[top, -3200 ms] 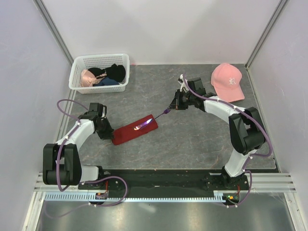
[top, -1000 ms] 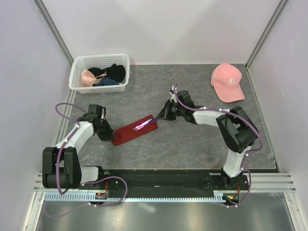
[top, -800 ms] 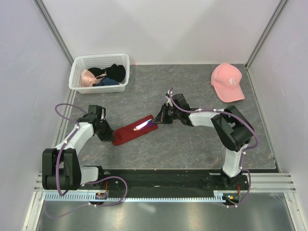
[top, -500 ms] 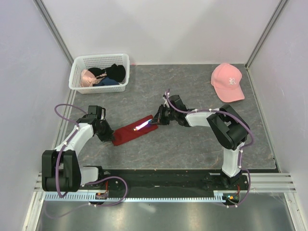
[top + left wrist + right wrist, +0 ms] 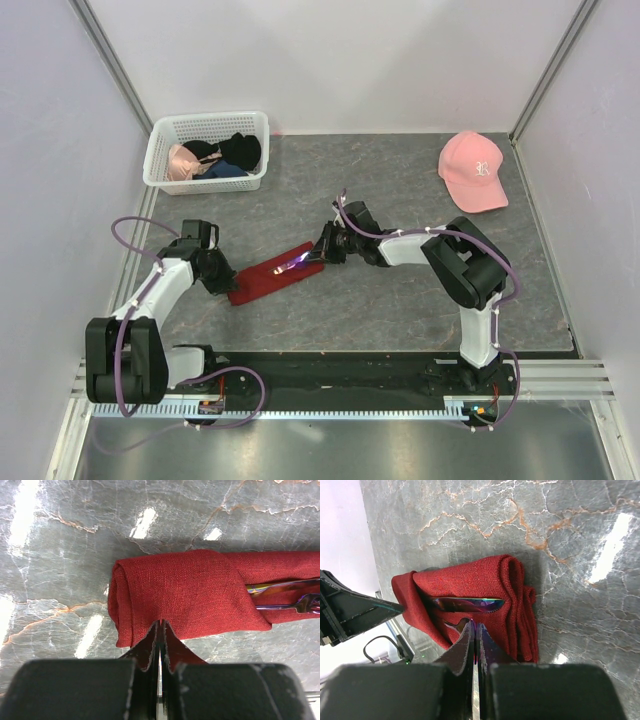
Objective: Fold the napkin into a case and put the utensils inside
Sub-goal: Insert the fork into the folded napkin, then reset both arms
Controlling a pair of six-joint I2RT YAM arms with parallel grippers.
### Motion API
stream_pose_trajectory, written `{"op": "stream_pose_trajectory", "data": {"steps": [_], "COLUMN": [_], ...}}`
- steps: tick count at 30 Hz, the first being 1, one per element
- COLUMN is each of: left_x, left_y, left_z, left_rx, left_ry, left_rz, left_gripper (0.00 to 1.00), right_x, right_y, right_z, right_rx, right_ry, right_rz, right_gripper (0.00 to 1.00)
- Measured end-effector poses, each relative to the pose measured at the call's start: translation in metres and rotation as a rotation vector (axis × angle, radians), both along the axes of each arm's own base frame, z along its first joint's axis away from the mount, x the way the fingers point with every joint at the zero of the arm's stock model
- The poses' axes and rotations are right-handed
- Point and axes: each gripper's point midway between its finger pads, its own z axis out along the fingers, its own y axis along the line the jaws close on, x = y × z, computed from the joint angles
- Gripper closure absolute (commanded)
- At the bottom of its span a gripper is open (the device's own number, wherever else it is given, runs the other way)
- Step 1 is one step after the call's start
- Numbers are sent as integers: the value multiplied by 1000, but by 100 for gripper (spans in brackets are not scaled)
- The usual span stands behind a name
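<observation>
The dark red napkin [image 5: 268, 277] lies folded into a narrow case on the grey table, left of centre. An iridescent knife blade [image 5: 467, 603] rests in its open pocket, and utensil ends [image 5: 286, 586] stick out of the fold. My right gripper [image 5: 322, 252] sits at the case's right end, its fingers [image 5: 465, 642] shut on a second thin utensil [image 5: 456, 625] that reaches into the pocket. My left gripper [image 5: 226, 283] is shut, its tips [image 5: 161, 624] touching the napkin [image 5: 185, 592] at its rolled left end.
A white basket [image 5: 160, 165] with black and pink garments stands at the back left. A pink cap [image 5: 472, 170] lies at the back right. White walls close in the table on three sides, and a metal rail runs along the front.
My right gripper carried the thin utensil left and down to the case's open end. The case slid slightly toward the left gripper, which barely moved.
</observation>
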Motion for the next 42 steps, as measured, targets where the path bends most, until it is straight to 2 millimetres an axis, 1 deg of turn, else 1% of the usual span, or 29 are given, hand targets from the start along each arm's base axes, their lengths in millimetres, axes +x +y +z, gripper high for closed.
{"op": "stream_pose_trajectory", "data": {"steps": [1, 3, 4, 6, 7, 9, 10, 15, 20, 23, 25, 26, 27, 29, 30, 31, 33, 35, 36, 37, 38, 39, 42], "left_x": [0, 0, 1, 1, 1, 2, 2, 6, 9, 10, 10, 10, 11, 11, 12, 12, 14, 15, 16, 16, 15, 14, -1], "left_y": [0, 0, 0, 0, 0, 0, 0, -6, -15, -20, -24, -27, -29, -35, -39, -44, -51, -61, -66, -70, -77, -84, -116], "left_z": [1, 2, 2, 4, 6, 10, 13, 28, 42, 50, 56, 60, 62, 70, 74, 80, 90, 102, 108, 112, 116, 119, 126], "left_rx": [0, -1, -1, -1, -1, -2, -3, -32, -74, -101, -121, -133, -141, -173, -190, -216, -255, -300, -316, -325, -336, -344, -358], "left_ry": [-3, -7, -11, -20, -27, -44, -56, -120, -169, -200, -226, -240, -253, -287, -306, -330, -373, -426, -454, -476, -503, -526, -574], "left_rz": [0, 0, 0, 0, 0, 0, -1, -24, -69, -97, -119, -131, -142, -172, -189, -211, -246, -290, -313, -334, -365, -397, -532], "left_gripper": [98, 98, 98, 98, 98, 98, 98, 96, 92, 88, 84, 82, 77, 73, 65, 62, 57, 55, 52, 51, 47, 46, 41], "right_x": [0, 0, 0, -2, -2, -2, -1, 2, 5, 1, -1, -1, -2, -3, -2, -2, -2, -2, -4, -6, -9, -12, -25], "right_y": [0, 0, -2, -4, -5, -6, -6, -9, -12, -19, -24, -28, -31, -41, -45, -49, -57, -63, -67, -72, -77, -82, -105], "right_z": [0, -1, -3, -8, -9, -8, -6, 2, 6, 6, 7, 8, 10, 18, 22, 27, 40, 53, 62, 70, 77, 85, 100], "right_rx": [-1, -6, -20, -47, -56, -76, -86, -134, -181, -216, -241, -259, -273, -311, -328, -343, -365, -375, -376, -376, -376, -374, -379], "right_ry": [-1, -4, -7, -10, -12, -20, -30, -68, -83, -79, -83, -87, -91, -114, -131, -145, -185, -221, -243, -266, -288, -311, -366], "right_rz": [-2, -1, 1, 9, 11, 21, 28, 53, 71, 79, 78, 76, 76, 71, 68, 66, 60, 54, 50, 43, 37, 26, -19], "right_gripper": [86, 81, 77, 74, 71, 69, 65, 60, 58, 55, 52, 51, 49, 47, 45, 43, 39, 36, 34, 33, 31, 30, 21]}}
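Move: The right fingers are on the fork head, right at their tips. The knife's bare part lies some 2 cm ahead of it, and the folded napkin's middle about 7 cm to this hand's left and 3 cm back, a couple of centimetres below. From the shut left gripper, low over the napkin's left end, the fork head is about 16 cm to the right and 6 cm ahead; the napkin's middle is 9 cm right and 4 cm ahead. Open the right gripper and let go of the fork head where it lies, then draw the hand off to the right and up, about 10 cm each way, turning the fingers to point more steeply down. Meanwhile lift the left gripper some 12 cm off the napkin's pocket end and swing it right towards the fork head, tilting its fingertips forward, turning clockwise and opening about halfway. ##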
